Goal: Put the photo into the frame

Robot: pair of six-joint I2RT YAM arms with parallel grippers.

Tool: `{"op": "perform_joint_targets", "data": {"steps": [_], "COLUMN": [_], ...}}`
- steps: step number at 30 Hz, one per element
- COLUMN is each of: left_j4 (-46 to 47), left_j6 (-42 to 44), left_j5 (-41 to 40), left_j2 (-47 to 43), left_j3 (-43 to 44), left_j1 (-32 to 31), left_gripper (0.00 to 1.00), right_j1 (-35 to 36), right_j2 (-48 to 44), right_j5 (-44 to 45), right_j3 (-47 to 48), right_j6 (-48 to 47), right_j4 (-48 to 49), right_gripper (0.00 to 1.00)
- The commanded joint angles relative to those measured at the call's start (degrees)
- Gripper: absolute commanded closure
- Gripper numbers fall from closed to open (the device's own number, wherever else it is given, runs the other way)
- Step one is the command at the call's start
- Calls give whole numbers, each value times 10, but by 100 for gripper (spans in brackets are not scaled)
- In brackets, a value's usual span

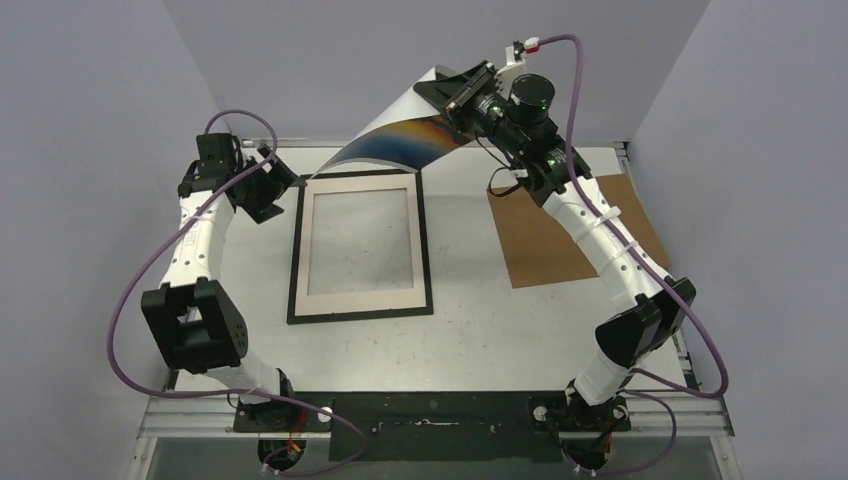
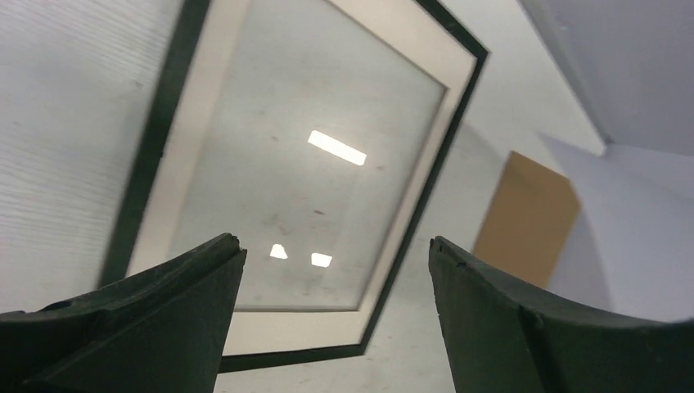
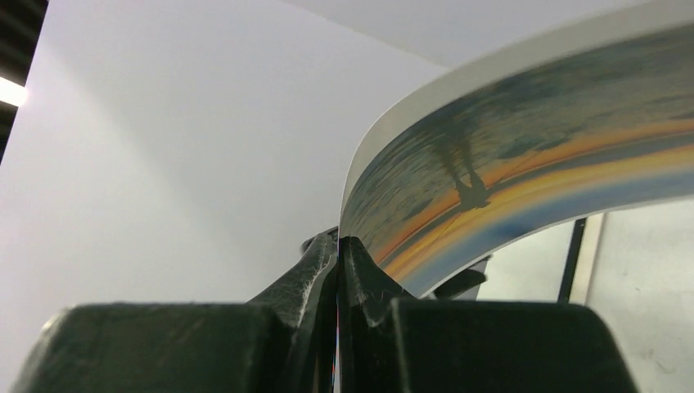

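The black frame (image 1: 293, 262) lies flat on the table with a cream mat (image 1: 303, 240) inside it; it also shows in the left wrist view (image 2: 446, 155). My right gripper (image 1: 458, 98) is shut on one edge of the photo (image 1: 400, 140) and holds it in the air behind the frame's far edge. The photo curves down, its lower edge near the frame's far side. In the right wrist view the print (image 3: 524, 180) bends away from the pinched fingers. My left gripper (image 1: 285, 180) is open and empty at the frame's far left corner.
A brown cardboard backing (image 1: 545, 235) lies flat on the table right of the frame, under my right arm; it also shows in the left wrist view (image 2: 528, 221). Grey walls close in the back and both sides.
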Motion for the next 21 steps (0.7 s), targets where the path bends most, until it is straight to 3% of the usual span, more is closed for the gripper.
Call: {"op": "perform_joint_targets", "data": {"steps": [1, 8, 14, 21], "left_j4": [-19, -20, 10, 60], "left_j6": [143, 216, 245, 239], "left_j5": [-26, -97, -50, 68], "left_j2": [79, 216, 280, 367], "left_j3": [37, 95, 134, 169], "left_j1": [16, 28, 47, 52], "left_gripper": [18, 18, 18, 19], "right_j1": [24, 36, 40, 42], "right_j2": [9, 43, 65, 89], "right_j5": [-73, -107, -117, -129], "right_j3": [33, 56, 69, 88], "right_j6": [-8, 28, 31, 31], "right_j4": [124, 186, 191, 200], "right_gripper": [100, 100, 100, 100]}}
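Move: The frame's left side, where the open left hand heads, is about 5 cm left, 2 cm ahead and 22 cm below that hand; the frame's middle is 9 cm right, 2 cm ahead. From the right hand, already holding the photo, the frame's middle is 13 cm left, 4 cm ahead and about 49 cm below; the brown board is roughly 30 cm right and 7 cm ahead. Open left hand sinks 16 cm forward-left towards frame's left side; right carries photo left and up 6 cm. ##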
